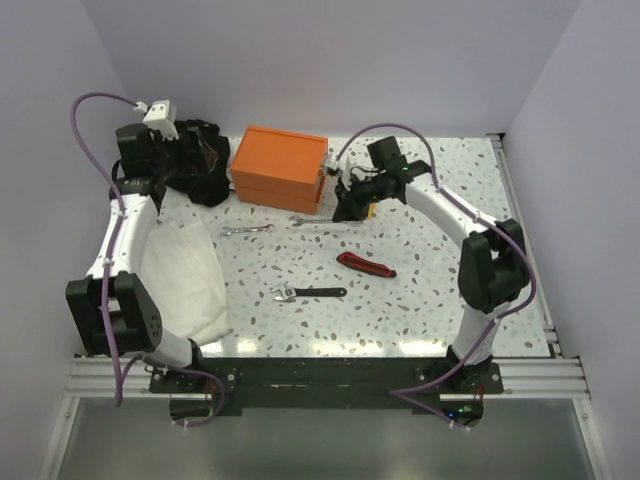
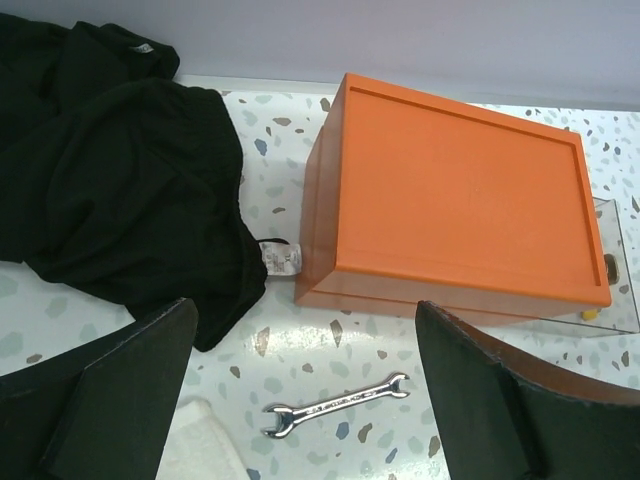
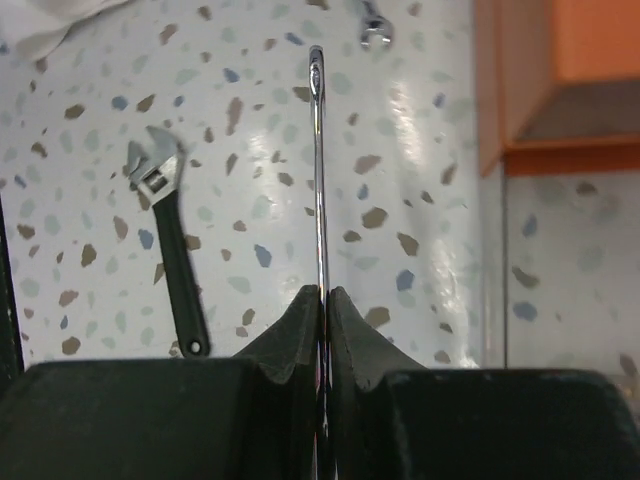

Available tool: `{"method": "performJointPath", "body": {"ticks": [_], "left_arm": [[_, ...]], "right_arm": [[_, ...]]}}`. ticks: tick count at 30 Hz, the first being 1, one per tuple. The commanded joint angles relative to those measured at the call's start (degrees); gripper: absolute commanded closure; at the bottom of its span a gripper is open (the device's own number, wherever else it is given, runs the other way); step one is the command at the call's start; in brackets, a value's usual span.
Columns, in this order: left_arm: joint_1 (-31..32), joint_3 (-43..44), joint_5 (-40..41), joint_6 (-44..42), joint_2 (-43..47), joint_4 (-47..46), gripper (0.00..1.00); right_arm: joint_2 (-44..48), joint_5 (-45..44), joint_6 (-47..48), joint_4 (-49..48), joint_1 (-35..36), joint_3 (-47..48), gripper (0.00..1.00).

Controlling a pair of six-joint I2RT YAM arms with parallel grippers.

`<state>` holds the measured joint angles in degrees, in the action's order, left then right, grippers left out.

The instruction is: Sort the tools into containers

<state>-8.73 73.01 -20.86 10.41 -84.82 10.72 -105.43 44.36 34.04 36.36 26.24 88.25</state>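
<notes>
My right gripper (image 1: 350, 205) (image 3: 321, 300) is shut on a slim silver wrench (image 3: 317, 170) (image 1: 318, 222), held edge-on low over the table just right of the orange box (image 1: 280, 168) (image 3: 560, 80). A clear drawer tray (image 2: 612, 250) sticks out of the box's right end with something yellow inside. My left gripper (image 1: 175, 158) (image 2: 305, 395) is open and empty high up to the left of a second silver wrench (image 2: 335, 405) (image 1: 247, 229). A dark-handled adjustable wrench (image 1: 308, 293) (image 3: 165, 250) and a red-and-black knife (image 1: 365, 264) lie mid-table.
A black cloth bundle (image 1: 205, 165) (image 2: 110, 190) lies left of the orange box. A white cloth (image 1: 185, 275) (image 2: 205, 445) covers the left side of the table, near the left arm. Walls close the back and sides.
</notes>
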Motion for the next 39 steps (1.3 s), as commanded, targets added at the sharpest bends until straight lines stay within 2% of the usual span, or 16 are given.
{"method": "performJointPath", "body": {"ticks": [1,4,5,7,10,18,27,32,39], "left_arm": [[0.29,2.57,-1.55,2.33,-3.16,-3.95,0.05],[0.38,3.36,-1.72,3.12,-5.35,-4.48,0.05],[0.38,3.89,-1.81,3.47,-5.88,-4.65,0.05],[0.65,4.5,-1.81,4.08,-7.38,-4.74,0.05],[1.52,5.73,-1.55,4.09,-8.61,-4.74,0.05],[2.58,5.39,-0.32,2.59,-8.53,-4.66,0.05],[2.76,4.24,0.21,2.15,-8.26,-5.1,0.05],[3.02,3.89,0.3,2.33,-8.17,-5.18,0.05],[3.19,2.57,1.61,1.8,-7.3,-5.45,0.05]], "right_arm": [[3.65,3.71,-19.69,-14.89,-5.93,-0.27,1.0],[3.91,3.98,-29.88,-21.12,-9.97,-0.09,1.0],[3.83,3.98,-35.83,-22.81,-10.94,-0.09,1.0],[2.86,3.98,-40.87,-25.89,-13.23,0.08,1.0],[1.89,3.72,-40.55,-25.46,-14.9,0.87,1.0],[0.57,4.69,-35.36,-16.86,-19.03,2.72,1.0],[-4.87,0.91,-34.39,-10.0,-19.74,6.67,1.0],[-10.57,-1.55,-40.36,-11.83,-19.65,10.27,1.0],[-14.1,-1.82,-46.96,-14.91,-18.51,13.35,1.0]]}}
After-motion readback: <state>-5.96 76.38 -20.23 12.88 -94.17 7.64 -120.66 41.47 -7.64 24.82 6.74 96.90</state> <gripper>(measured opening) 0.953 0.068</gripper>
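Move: The right hand, already gripping a wrench whose free end sticks out to the left, has the open clear drawer some 13 cm ahead, 5 cm to its right and 13 cm below. The yellow knife lies about 11 cm ahead and 12 cm right, 14 cm down; the orange box's middle is around 17 cm ahead, 13 cm left and 10 cm lower. From the left hand the drawer is roughly 4 cm ahead, 39 cm right and 23 cm below. Forward and to the right, rising at first, the right hand swings the wrench around clockwise some 45 degrees, then sinks about 8 cm while still edging forward, fingers tipping down and staying shut, to bring the wrench over the drawer from its outer-wall side. The left hand, open and empty, eases about 3 cm forward and down beside the box. ##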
